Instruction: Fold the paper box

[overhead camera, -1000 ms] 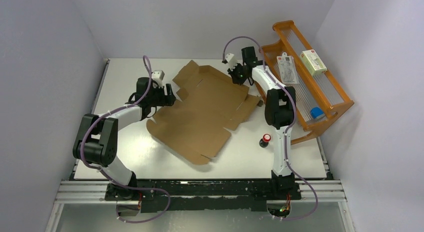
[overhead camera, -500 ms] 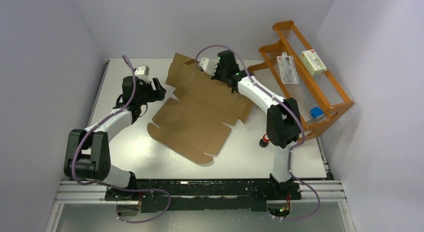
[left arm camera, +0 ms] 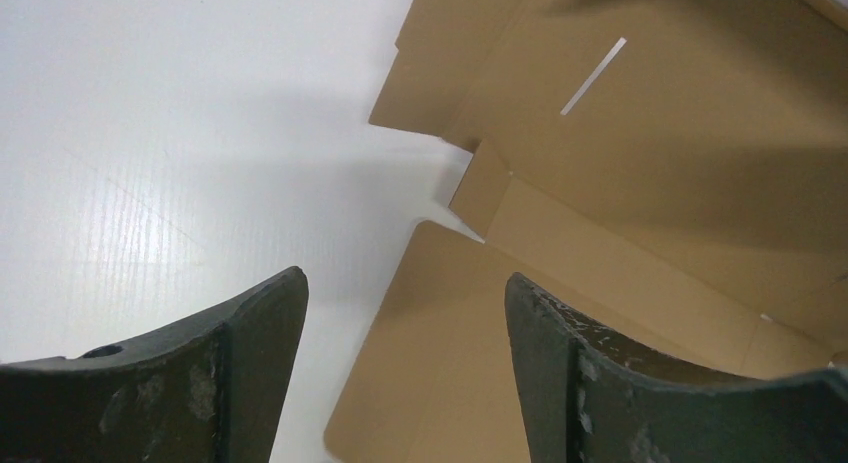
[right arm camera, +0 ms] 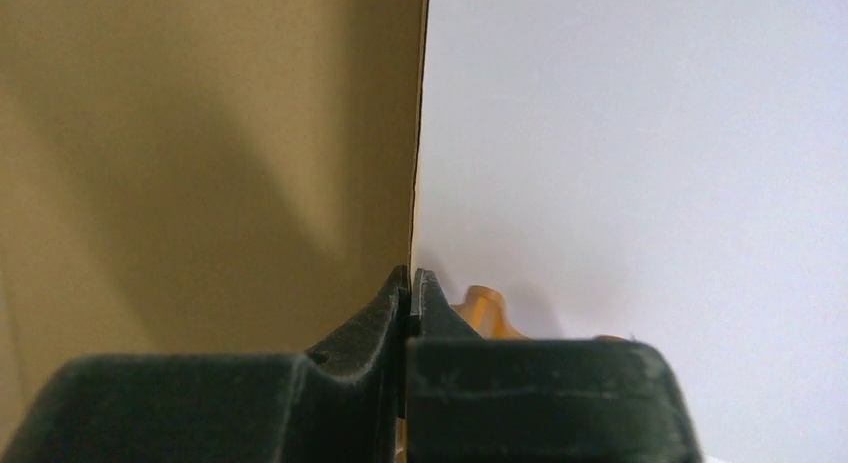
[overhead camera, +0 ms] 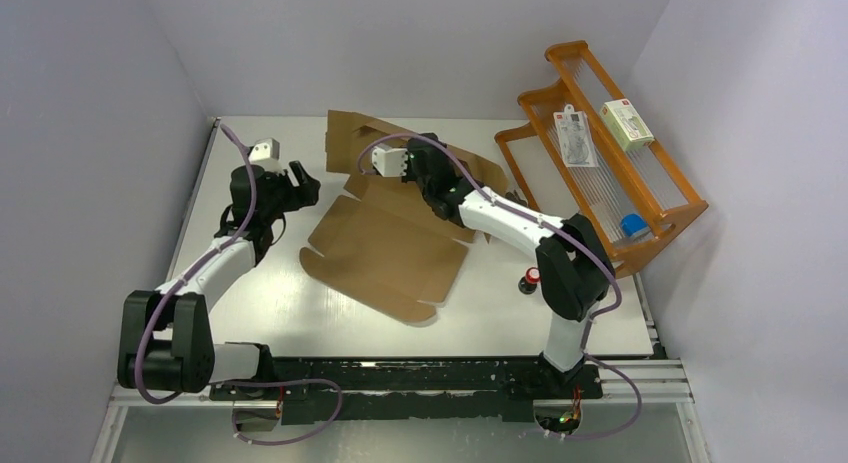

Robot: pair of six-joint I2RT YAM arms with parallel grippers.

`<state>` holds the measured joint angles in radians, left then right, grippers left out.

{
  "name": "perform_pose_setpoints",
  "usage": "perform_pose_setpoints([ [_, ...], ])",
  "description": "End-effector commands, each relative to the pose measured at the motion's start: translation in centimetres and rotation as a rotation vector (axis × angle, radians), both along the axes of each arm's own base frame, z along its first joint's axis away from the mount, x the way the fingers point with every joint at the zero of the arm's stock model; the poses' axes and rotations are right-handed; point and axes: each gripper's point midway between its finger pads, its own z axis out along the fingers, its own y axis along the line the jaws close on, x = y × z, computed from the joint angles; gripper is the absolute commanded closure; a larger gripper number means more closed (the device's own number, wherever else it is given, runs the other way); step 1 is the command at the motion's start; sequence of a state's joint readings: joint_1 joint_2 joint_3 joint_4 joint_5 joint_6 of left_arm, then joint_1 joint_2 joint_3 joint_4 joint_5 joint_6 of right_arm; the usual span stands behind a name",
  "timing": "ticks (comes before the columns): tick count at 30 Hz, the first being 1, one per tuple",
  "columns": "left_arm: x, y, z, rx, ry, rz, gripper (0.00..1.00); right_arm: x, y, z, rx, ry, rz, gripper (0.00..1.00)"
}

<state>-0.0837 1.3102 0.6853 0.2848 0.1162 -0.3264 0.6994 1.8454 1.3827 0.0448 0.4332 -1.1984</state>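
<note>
The paper box is a brown cardboard die-cut sheet in the middle of the table, its far part lifted and folded over toward the near side. My right gripper is shut on the edge of that raised panel; in the right wrist view the cardboard stands edge-on between the closed fingers. My left gripper is open and empty, just left of the sheet's left edge. In the left wrist view it hovers over the sheet's left flaps and the white table.
An orange wooden rack stands at the right with a white-and-green carton, a blister pack and a blue item. A red-topped button sits right of the sheet. Walls close in left and right.
My right gripper has swung left and toward the near side with the far panel, folding it up and over. My left gripper has drawn back to the left, off the sheet.
</note>
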Motion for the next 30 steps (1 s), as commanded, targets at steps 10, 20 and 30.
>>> perform_pose_setpoints([
  [10,1.1,3.1,2.2,-0.018,-0.180,-0.028,0.22,-5.4,1.3,5.6,-0.054,-0.204,0.022,1.00],
  [20,5.6,1.3,1.3,0.010,-0.237,-0.227,0.23,-6.5,1.9,4.4,-0.026,-0.134,0.062,1.00],
  [30,8.7,-0.7,1.0,-0.005,-0.392,-0.412,0.25,-6.6,2.8,2.2,-0.033,-0.073,0.104,1.00],
])
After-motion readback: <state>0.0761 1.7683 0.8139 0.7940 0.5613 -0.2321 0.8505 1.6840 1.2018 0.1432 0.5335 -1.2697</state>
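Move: The box's left end flap, on the far wall the right gripper already holds raised, lies about 13 cm ahead of the left gripper, 7 cm to its right and 5 cm lower. The notch where flap and base meet is some 6 cm ahead of that gripper, 6 cm right and 13 cm down. From the right gripper, the middle of the box's bottom panel lies roughly 18 cm back, 8 cm left and 18 cm below; the flap is 21 cm left, 5 cm farther out and 11 cm lower. Keep the right gripper shut on the wall's upper edge and draw it back about 6 cm over the bottom panel, slightly left and up, then hold it nearly still. Bring the open left gripper first some 3 cm left, then about 8 cm forward and back to the right towards the left end flap, sinking slightly while its fingers swing clockwise and tip up. ##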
